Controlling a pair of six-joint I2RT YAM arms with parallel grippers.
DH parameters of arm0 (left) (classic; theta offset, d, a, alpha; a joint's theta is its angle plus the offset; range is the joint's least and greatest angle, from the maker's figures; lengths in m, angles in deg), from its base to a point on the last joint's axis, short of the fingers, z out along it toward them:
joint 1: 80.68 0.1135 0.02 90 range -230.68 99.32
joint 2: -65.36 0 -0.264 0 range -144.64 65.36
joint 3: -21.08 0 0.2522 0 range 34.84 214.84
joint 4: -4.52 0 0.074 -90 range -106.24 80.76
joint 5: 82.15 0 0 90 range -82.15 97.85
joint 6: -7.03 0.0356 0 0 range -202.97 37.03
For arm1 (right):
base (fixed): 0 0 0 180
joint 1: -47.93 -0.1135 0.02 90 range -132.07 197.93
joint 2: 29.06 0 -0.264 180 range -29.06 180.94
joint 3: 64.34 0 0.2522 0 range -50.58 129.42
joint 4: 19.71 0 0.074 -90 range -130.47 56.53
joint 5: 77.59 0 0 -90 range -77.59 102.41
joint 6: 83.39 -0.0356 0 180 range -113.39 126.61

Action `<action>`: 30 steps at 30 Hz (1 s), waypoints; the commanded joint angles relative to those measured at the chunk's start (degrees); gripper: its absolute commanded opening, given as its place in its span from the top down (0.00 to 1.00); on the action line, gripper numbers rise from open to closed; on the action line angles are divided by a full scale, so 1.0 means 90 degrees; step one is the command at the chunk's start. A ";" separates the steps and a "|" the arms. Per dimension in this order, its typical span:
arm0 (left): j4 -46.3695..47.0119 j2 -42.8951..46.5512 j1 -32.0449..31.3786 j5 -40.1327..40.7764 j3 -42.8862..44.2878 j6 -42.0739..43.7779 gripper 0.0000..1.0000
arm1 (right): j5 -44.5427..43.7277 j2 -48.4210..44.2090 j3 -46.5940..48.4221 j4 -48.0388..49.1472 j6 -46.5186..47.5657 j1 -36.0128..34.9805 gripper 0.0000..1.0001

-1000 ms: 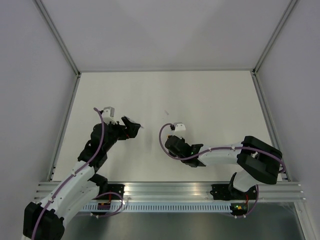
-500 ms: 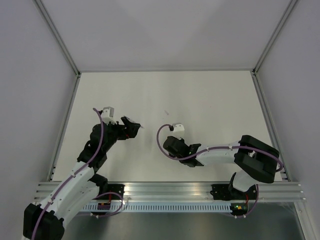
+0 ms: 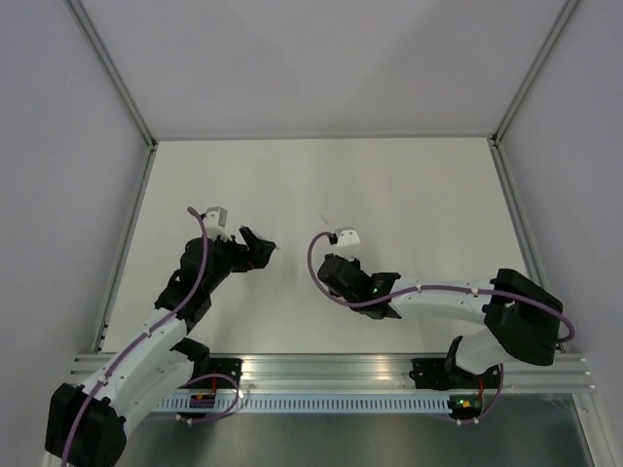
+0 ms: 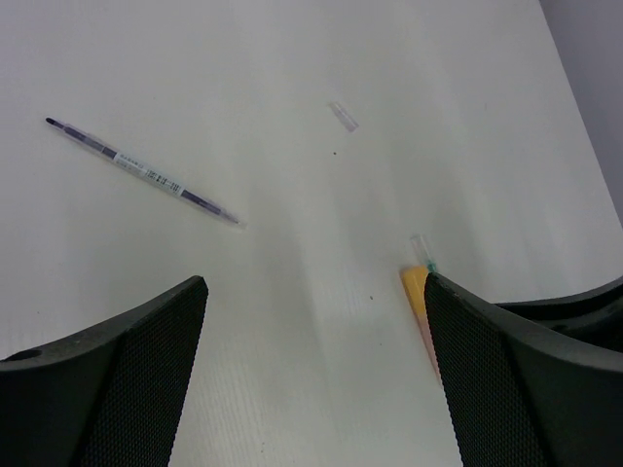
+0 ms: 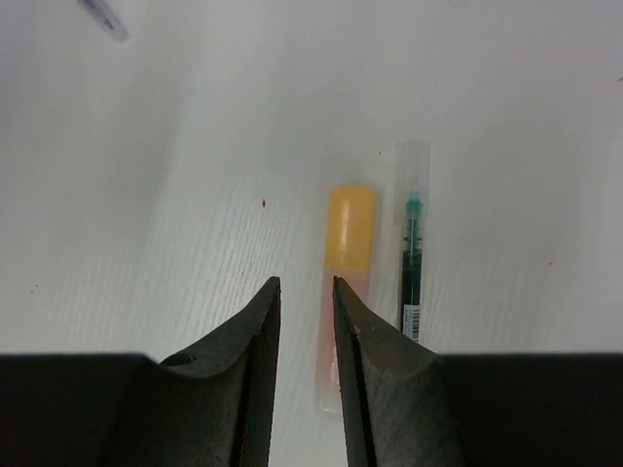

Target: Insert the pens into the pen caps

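In the right wrist view the pale orange pen [image 5: 341, 331] lies on the table with an orange-yellow cap [image 5: 349, 228] on its far end. The dark pen [image 5: 412, 282] with a green tip lies right beside it, its tip inside a clear sleeve. My right gripper [image 5: 304, 284] hovers low just left of the orange pen, jaws a narrow gap apart and empty. My left gripper [image 4: 313, 282] is wide open and empty; the orange cap end [image 4: 416, 288] shows by its right finger. No teal-green cap shows. In the top view both pens are hidden under the right gripper [image 3: 336, 268]; the left gripper [image 3: 263, 247] is to its left.
A thin purple pen [image 4: 141, 170] lies on the white table [image 3: 409, 195] at the far left of the left wrist view, and a small clear cap [image 4: 343, 117] lies farther out. Metal frame rails border the table on all sides.
The right wrist has shifted a little away from the base and its elbow has swung to the right. The left arm has hardly moved.
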 commanded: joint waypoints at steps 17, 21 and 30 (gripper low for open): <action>-0.4581 -0.4953 -0.0014 0.2174 0.4781 -0.3279 0.16 | -0.0062 -0.1982 0.0529 -0.0648 0.1639 0.0360 0.66; -0.6570 -0.6067 -0.0014 0.2711 0.6035 -0.4391 0.22 | -0.0013 -0.2322 0.0383 -0.0678 0.1590 0.0369 0.66; -0.6556 -0.7075 -0.0112 0.2291 0.6496 -0.5320 0.27 | -0.0023 -0.2783 0.0197 -0.0609 0.1599 0.0370 0.64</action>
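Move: The purple pen lies flat, slanting from far left to near right, its middle about 10 cm ahead of the left hand, 3 cm to its left and 15 cm below. The small clear cap is roughly 16 cm ahead of that hand and 16 cm to its right. From the right hand the cap is some 22 cm ahead and 5 cm left, the purple pen's middle 16 cm ahead and 23 cm left; the orange highlighter lies almost under it, the teal pen 4 cm right of the highlighter, all about 5 cm below. Bring the left gripper down and forward over the purple pen: sink about 5 cm, reach out some 10 cm while swinging the fingers to point down and turning counter-clockwise, then lower another 5 cm, easing back slightly and partly narrowing the open fingers astride the pen, still above it. Meanwhile lift the right gripper some 14 cm straight off the highlighter, drifting a little right, its fingers kept slightly open. ##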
